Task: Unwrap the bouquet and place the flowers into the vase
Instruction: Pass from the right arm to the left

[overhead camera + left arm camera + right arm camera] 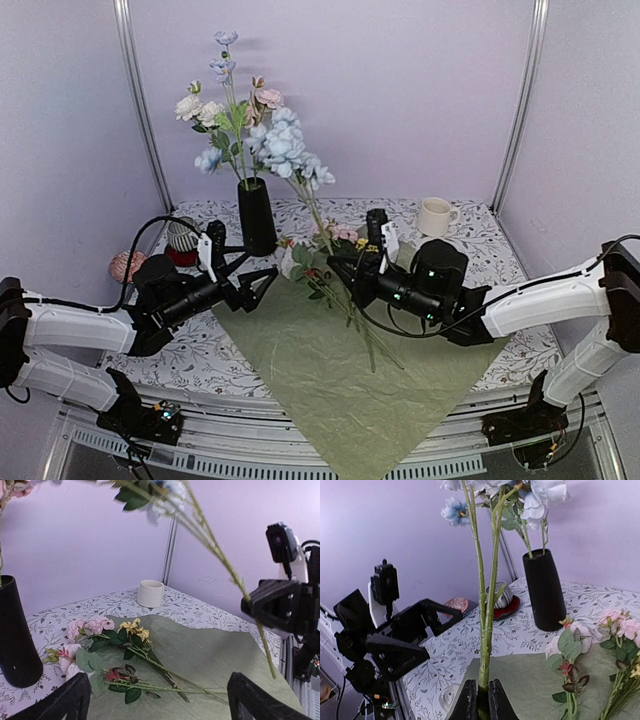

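The black vase (256, 215) stands at the back left of the table with white, pink and blue flowers (225, 115) in it. My right gripper (482, 686) is shut on the lower end of a long green stem (487, 605). That stem leans up to a cluster of light blue blooms (290, 150) beside the vase. The wrap (335, 375) lies spread flat, olive side up. More flowers (117, 650), pink and yellow, lie on its far part. My left gripper (262, 272) hangs open and empty over the wrap's left corner, just in front of the vase.
A white mug (435, 215) stands at the back right. Left of the vase are a striped cup on a red saucer (182, 238) and a pink patterned ball (125, 265). The table has a leaf-print cloth (500, 235). The two grippers are close together.
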You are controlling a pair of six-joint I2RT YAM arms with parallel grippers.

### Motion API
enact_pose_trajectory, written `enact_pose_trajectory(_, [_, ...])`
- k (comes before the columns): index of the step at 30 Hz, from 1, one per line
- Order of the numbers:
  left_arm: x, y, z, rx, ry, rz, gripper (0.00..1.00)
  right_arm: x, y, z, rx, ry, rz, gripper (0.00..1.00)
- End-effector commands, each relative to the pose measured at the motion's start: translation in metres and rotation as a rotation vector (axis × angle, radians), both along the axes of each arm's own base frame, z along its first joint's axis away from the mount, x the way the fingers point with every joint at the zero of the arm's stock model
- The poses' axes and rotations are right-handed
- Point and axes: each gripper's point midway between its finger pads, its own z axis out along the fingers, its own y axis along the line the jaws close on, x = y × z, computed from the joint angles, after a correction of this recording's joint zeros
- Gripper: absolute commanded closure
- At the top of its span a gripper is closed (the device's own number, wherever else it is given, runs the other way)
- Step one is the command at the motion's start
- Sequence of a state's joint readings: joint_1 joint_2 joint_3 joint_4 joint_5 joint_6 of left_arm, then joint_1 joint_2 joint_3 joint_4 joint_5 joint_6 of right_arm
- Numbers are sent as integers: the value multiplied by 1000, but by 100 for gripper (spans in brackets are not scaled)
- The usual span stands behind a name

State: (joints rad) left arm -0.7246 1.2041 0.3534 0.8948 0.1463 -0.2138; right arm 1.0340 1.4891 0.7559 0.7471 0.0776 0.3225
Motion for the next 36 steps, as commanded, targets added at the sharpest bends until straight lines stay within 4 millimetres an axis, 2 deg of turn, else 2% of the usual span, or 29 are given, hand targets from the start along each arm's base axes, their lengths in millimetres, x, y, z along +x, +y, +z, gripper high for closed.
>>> enact_pose_trajectory(1, [-10, -4, 14, -46, -27, -41, 3, -15, 24, -4, 64, -4, 137, 96])
enact_pose_trajectory(12, [-13, -9, 11, -68, -7, -76, 2, -19, 36, -31, 123, 5, 171, 97])
enact_pose_trajectory(19, [-33, -26, 13, -88, -31, -234, 5, -28, 42, -32, 159, -25, 193, 97])
enact_pose_trajectory(23, [-34, -30, 11, -89, -23, -260, 6, -37, 48, -29, 161, -64, 211, 97])
enact_pose_trajectory(27, [-37, -30, 15, -102, -33, -275, 8, -39, 55, -35, 136, -78, 224, 97])
enact_pose_trajectory(31, [-41, -27, 19, -115, -48, -274, 13, -42, 64, -46, 117, -68, 243, 97])
enact_pose_trajectory(36, [-39, -25, 21, -116, -45, -264, 29, -45, 75, -57, 91, -63, 259, 97])
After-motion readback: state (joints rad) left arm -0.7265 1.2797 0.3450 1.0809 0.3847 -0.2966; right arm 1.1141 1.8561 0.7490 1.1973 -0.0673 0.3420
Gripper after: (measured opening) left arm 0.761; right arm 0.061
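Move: My right hand holds the blue flowers by their stems. From it, the left hand's open fingers wait about 12 cm to the left, 2 cm ahead and 5 cm lower. From my left hand, the gripped stems lie 12 cm right, 2 cm back and 5 cm up. The vase stands 21 cm ahead of it and 3 cm left; the white rose lies on the paper 15 cm ahead, 3 cm right, well below. I lower my right hand some 6 cm and carry it as far left, easing back about 4 cm, turning slightly counter-clockwise and keeping its pinch on the blue flowers' stems, towards my left gripper. My left hand first lifts a little, then comes back and right to meet them, turning about 15 degrees clockwise, and at the end its wide-open fingers start to close around the stems. ##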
